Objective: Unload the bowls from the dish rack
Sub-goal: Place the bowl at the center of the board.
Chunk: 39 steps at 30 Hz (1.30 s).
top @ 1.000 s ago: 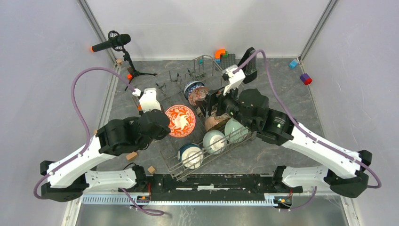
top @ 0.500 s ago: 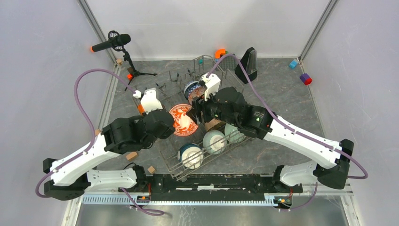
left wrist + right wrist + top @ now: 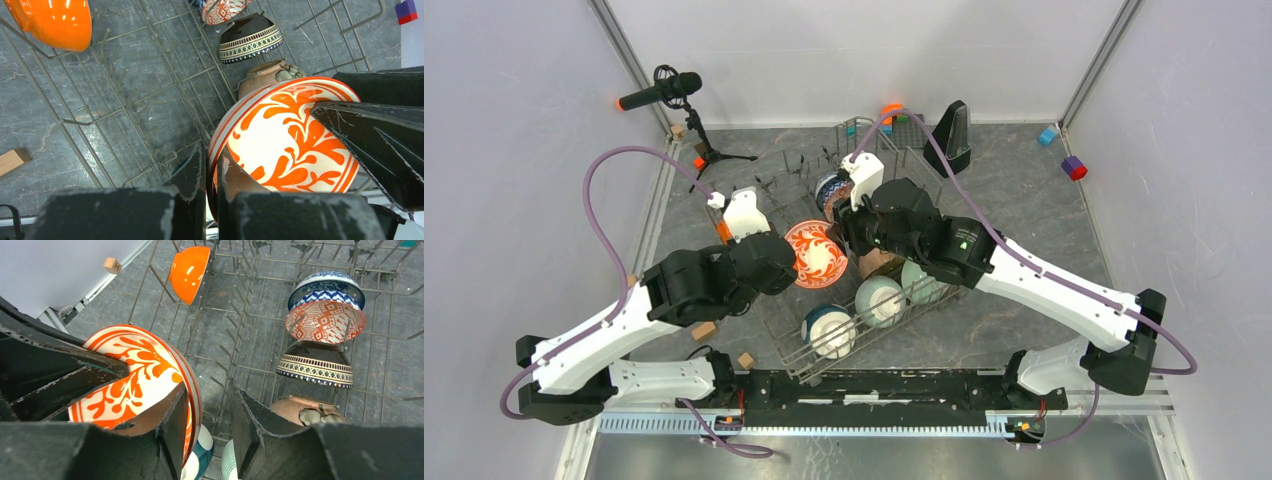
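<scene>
The red-floral bowl [image 3: 816, 254] [image 3: 290, 140] [image 3: 125, 375] hangs on edge over the left half of the dish rack [image 3: 796, 352] [image 3: 150, 100] [image 3: 240, 330]. My left gripper [image 3: 788, 264] [image 3: 211, 156] is shut on its rim. My right gripper [image 3: 844, 240] [image 3: 207, 390] straddles the opposite rim: one finger lies inside the bowl, the other stands off outside with a gap, so it is open. Still racked are a blue-white bowl [image 3: 327, 290], a red-lattice bowl [image 3: 325, 321], a striped bowl [image 3: 315, 364], a tan bowl [image 3: 305, 411], an orange bowl [image 3: 190, 271], a teal bowl [image 3: 829, 328] and two pale green bowls [image 3: 880, 298].
A microphone on a tripod [image 3: 664, 92] stands at the back left. A black wedge [image 3: 952, 125] and coloured blocks [image 3: 1074, 167] lie behind and to the right of the rack. Small wooden blocks [image 3: 704, 330] lie near the left arm.
The right arm has swung left from the rack's right side to the floral bowl, and its jaws have narrowed round the rim. The left gripper has carried the bowl slightly right.
</scene>
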Available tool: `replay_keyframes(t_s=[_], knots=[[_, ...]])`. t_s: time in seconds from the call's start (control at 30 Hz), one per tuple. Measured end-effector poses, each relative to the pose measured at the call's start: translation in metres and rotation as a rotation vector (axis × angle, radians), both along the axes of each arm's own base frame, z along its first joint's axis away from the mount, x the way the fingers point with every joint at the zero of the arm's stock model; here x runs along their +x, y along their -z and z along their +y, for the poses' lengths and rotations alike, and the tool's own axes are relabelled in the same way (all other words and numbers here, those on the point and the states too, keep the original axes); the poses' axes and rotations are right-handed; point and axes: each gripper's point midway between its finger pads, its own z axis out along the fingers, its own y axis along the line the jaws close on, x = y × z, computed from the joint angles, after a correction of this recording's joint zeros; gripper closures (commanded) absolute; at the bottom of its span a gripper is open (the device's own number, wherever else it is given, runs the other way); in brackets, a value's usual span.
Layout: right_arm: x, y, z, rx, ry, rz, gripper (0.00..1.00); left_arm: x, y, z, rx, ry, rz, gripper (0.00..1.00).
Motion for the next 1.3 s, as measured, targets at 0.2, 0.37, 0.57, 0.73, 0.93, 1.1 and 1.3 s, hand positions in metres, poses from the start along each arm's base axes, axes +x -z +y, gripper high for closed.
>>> replay_keyframes(t_s=[0.2, 0.37, 0.57, 0.73, 0.93, 1.1, 1.3], knots=[[0.001, 0.008, 0.002, -0.037, -0.008, 0.007, 0.72, 0.0, 0.0, 0.0, -0.003, -0.003, 0.0, 0.98], [-0.002, 0.007, 0.006, -0.037, -0.028, 0.008, 0.93, 0.001, 0.0, -0.001, -0.008, -0.004, -0.002, 0.98], [0.0, 0.014, 0.003, -0.076, -0.027, 0.005, 1.0, 0.003, 0.0, -0.004, -0.022, -0.011, -0.012, 0.54], [-0.001, 0.026, -0.005, -0.134, -0.031, 0.021, 1.0, 0.004, -0.012, -0.006, -0.091, -0.012, -0.044, 0.17], [0.003, 0.024, -0.017, -0.175, -0.011, 0.003, 1.0, 0.001, -0.022, -0.002, -0.14, 0.006, -0.072, 0.0], [0.04, -0.002, -0.05, -0.155, 0.106, -0.025, 1.0, 0.002, -0.033, 0.022, -0.146, -0.003, -0.165, 0.0], [0.127, -0.054, -0.137, -0.011, 0.444, -0.072, 1.0, 0.002, -0.036, 0.069, -0.126, -0.053, -0.328, 0.0]])
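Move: The left hand still holds the orange-patterned bowl, whose middle lies some 4 cm to its right and 2 cm ahead. From the half-open right hand, that middle is about 3 cm left and 3 cm back, slightly below. In the rack roughly 22 cm below the right hand, the brown pottery bowl lies 5 cm ahead and 8 cm right, the dark banded bowl 11 cm ahead and 4 cm right, and the plain orange bowl 12 cm ahead and 20 cm left. Closing first, the right fingers pinch the patterned bowl's right-hand rim while that hand eases down 2–3 cm; the left fingers then open wide, let go, and the left hand backs off 7 cm to its left and slightly up, wrist tipping up. Speeding up, the right hand carries the bowl about 13 cm forward and 14 cm right, rising and turning some 25 degrees clockwise, towards the studded plate beyond the rack. ##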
